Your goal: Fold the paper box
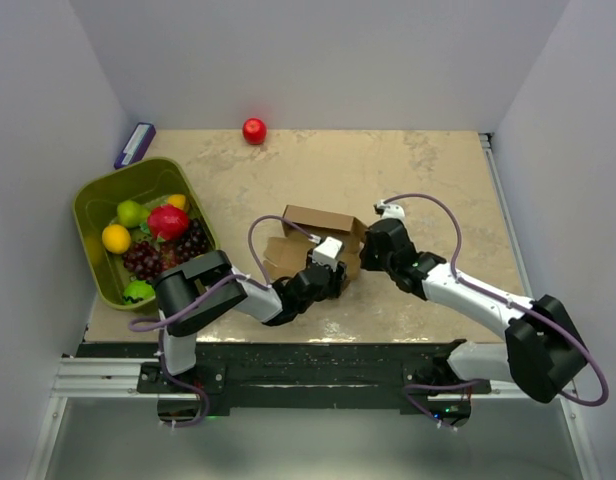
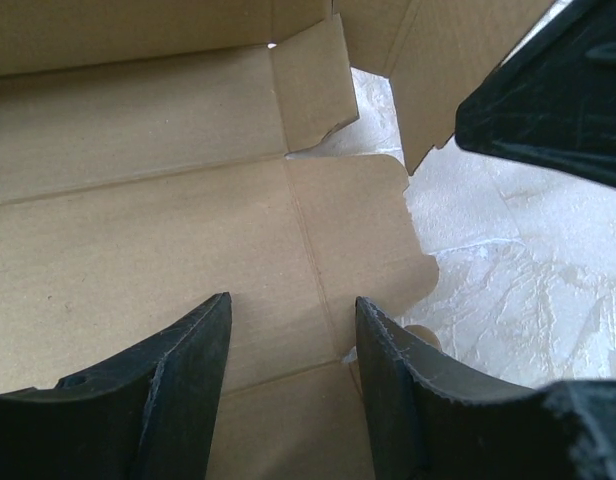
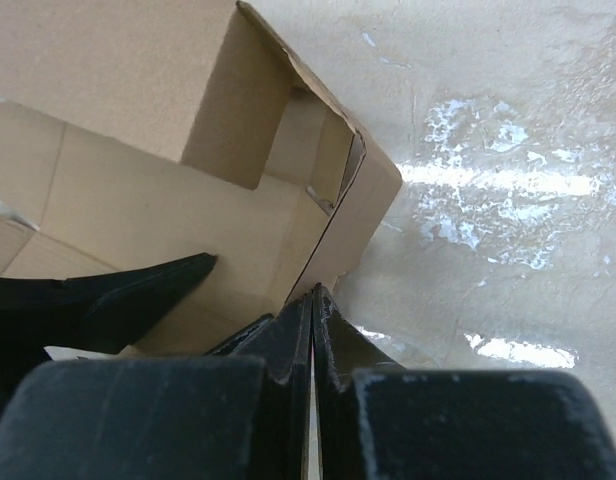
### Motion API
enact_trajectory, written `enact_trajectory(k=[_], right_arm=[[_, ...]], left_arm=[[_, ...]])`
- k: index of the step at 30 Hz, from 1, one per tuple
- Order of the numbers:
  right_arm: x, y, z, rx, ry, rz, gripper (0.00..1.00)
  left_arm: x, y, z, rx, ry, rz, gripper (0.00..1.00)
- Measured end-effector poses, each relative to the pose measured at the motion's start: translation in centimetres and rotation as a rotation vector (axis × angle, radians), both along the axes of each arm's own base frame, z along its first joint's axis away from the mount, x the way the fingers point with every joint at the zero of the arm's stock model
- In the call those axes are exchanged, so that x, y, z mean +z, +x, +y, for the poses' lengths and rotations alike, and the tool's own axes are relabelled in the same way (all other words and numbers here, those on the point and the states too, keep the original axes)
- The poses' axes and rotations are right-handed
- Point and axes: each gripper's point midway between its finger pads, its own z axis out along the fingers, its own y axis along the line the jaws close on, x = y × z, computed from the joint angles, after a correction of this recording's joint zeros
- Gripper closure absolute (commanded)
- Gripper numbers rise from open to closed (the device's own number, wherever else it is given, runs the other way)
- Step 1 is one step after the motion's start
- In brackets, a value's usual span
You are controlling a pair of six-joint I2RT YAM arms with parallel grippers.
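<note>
The paper box (image 1: 310, 222) is brown cardboard, partly folded, near the table's front middle. Its far wall stands up and its near panels lie flat. My left gripper (image 1: 331, 262) is open over a flat inner panel (image 2: 168, 250), one finger on either side of a crease, with nothing between the fingertips (image 2: 220, 312). My right gripper (image 3: 313, 292) is shut, its tips meeting on the top edge of the box's right side wall (image 3: 363, 215). In the right wrist view the left gripper's dark finger (image 3: 128, 290) rests on the box floor.
An olive-green bin (image 1: 90, 195) of fruit stands at the left. A red apple (image 1: 254, 130) lies at the back, and a blue-and-white item (image 1: 135, 143) sits in the back left corner. White walls close in three sides.
</note>
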Motion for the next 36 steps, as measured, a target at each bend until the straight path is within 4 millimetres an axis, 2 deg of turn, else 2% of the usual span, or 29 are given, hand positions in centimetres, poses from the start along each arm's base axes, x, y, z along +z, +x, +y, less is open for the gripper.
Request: enact_trajectory(k=[6, 17, 20, 22, 24, 29, 32, 33, 36], right_arm=[[0.9, 0.2, 0.2, -0.008, 0.019, -0.012, 1.0], [1.1, -0.1, 1.2, -0.004, 0.083, 0.001, 1.0], [1.0, -0.4, 0.8, -0.014, 0.067, 0.005, 0.85], [1.6, -0.5, -0.1, -0.035, 0.043, -0.008, 0.67], [2.5, -0.5, -1.4, -0.067, 0.004, -0.032, 0.6], [4.5, 0.5, -3.8, -0.142, -0.061, -0.09, 0.5], [3.8, 1.1, -4.7, -0.161, -0.095, -0.078, 0.44], [3.4, 1.3, -4.9, -0.161, -0.108, -0.07, 0.37], [1.8, 1.9, -4.8, -0.149, -0.144, -0.045, 0.35]], left_arm=[[-0.1, 0.0, -0.1, 0.012, 0.034, -0.016, 0.44], [-0.1, 0.0, -0.1, 0.012, 0.044, -0.021, 0.44], [-0.1, 0.0, -0.1, 0.011, 0.044, -0.021, 0.44], [-0.1, 0.0, -0.1, 0.011, 0.045, -0.021, 0.44], [-0.1, 0.0, -0.1, 0.011, 0.045, -0.021, 0.44], [-0.2, 0.0, -0.1, 0.011, 0.046, -0.02, 0.44], [-0.2, 0.0, -0.1, 0.012, 0.048, -0.02, 0.44], [-0.2, 0.0, 0.0, 0.013, 0.049, -0.02, 0.44], [-0.2, 0.1, 0.0, 0.017, 0.053, -0.02, 0.44]])
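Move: The right hand is shut on the near edge of the box's right end flap, whose middle lies about 4 cm ahead and 2 cm lower. From this hand, the box's far wall is some 9 cm ahead, 9 cm left and 4 cm lower, and the open near panel about level with it, 11 cm left and 8 cm below. From the left hand, low over that panel, the flap is roughly 8 cm ahead, 5 cm right and 5 cm higher. Still pinching the flap's near edge, the right hand draws it about 1 cm left and up, then lets go, opening its fingers more than halfway. It swings some 6 cm right, off the flap, rising about 3 cm, then sinks again while easing forward, with a turn of roughly 10 degrees clockwise. The left hand stays in place low over the near panel, fingers still half open. ##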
